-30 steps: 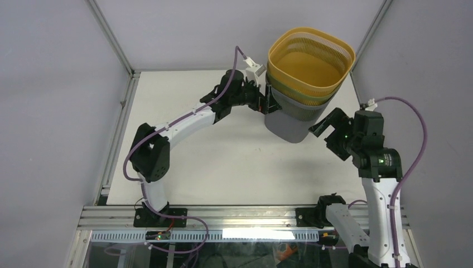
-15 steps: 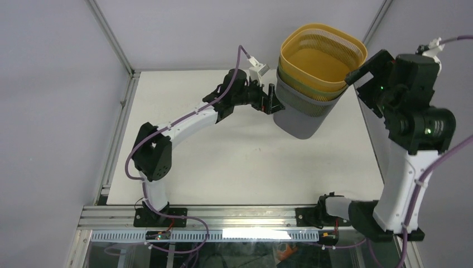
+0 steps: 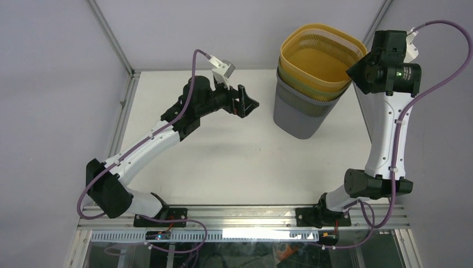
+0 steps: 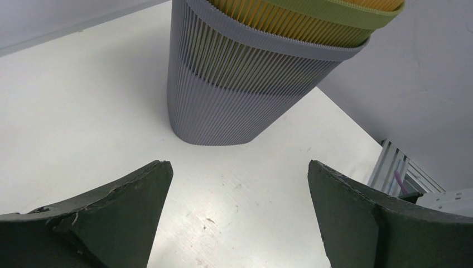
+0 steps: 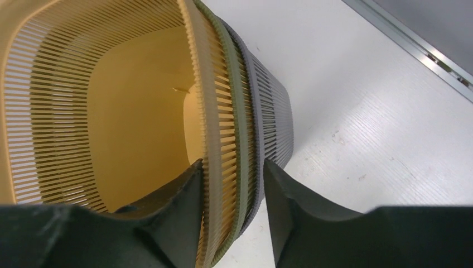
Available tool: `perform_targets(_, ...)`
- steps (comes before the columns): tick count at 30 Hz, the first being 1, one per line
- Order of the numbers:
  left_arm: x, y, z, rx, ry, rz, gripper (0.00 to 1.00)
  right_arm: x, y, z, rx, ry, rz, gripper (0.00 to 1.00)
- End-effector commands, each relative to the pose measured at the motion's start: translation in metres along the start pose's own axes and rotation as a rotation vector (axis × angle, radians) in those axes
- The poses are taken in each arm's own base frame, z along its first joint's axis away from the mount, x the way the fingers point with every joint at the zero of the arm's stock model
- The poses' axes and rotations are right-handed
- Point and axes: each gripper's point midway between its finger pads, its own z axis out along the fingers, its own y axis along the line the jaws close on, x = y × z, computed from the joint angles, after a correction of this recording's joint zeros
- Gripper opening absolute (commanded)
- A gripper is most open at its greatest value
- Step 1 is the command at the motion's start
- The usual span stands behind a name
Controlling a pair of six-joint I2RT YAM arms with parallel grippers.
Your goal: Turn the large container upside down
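Note:
The large container (image 3: 298, 114) is a grey slatted bin with a green and a yellow bin nested inside it. It stands upright at the back right of the white table (image 3: 223, 162). My right gripper (image 3: 357, 70) comes down over its right rim. In the right wrist view the gripper (image 5: 231, 164) straddles the nested walls. One finger (image 5: 178, 195) lies against the yellow inside, the other (image 5: 290, 195) against the grey outside (image 5: 273, 117). My left gripper (image 3: 249, 104) hangs open and empty to the left of the container (image 4: 223, 95), clear of it, its jaws (image 4: 240, 167) wide apart.
Grey enclosure walls stand close behind and to the right of the container. An aluminium rail (image 5: 413, 47) runs along the table's right edge, and another (image 3: 120, 128) runs along the left edge. Both arm bases sit on the front rail (image 3: 240, 215).
The left gripper has drawn back leftward from the container's side. The right arm has swung up and over the right rim, and its jaws have closed in on the nested walls.

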Motion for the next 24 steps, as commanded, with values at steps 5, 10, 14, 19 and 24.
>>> perform_targets(5,-0.001,0.006,-0.025,-0.058,-0.035,0.028,0.99,-0.042,0.014,-0.030,-0.103,-0.179,0.005,0.21)
perform_targets(10,-0.002,0.004,-0.023,-0.047,-0.030,0.016,0.99,-0.046,0.025,-0.034,-0.163,-0.194,-0.060,0.00)
perform_targets(14,-0.003,0.003,-0.022,-0.046,-0.026,0.013,0.99,-0.058,0.039,-0.044,-0.239,-0.241,-0.097,0.00)
perform_targets(19,-0.015,-0.003,-0.029,-0.040,-0.046,0.016,0.99,-0.101,0.060,-0.084,-0.351,-0.412,-0.098,0.00)
perform_targets(24,-0.034,-0.010,-0.037,-0.041,-0.073,0.026,0.99,-0.114,0.076,-0.105,-0.443,-0.461,-0.075,0.00)
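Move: The right hand's part-open fingers already straddle the right-hand rim of the yellow container, whose middle lies about 9 cm to the left, 2 cm ahead and 10 cm below. Nested under it are the green container, middle some 13 cm down, and the grey container, some 18 cm down, both equally far left and ahead. From the left hand the yellow container is roughly 13 cm ahead and 22 cm to the right. The right fingers pinch the yellow container's right rim and rise about 6 cm; the open left hand backs off. ##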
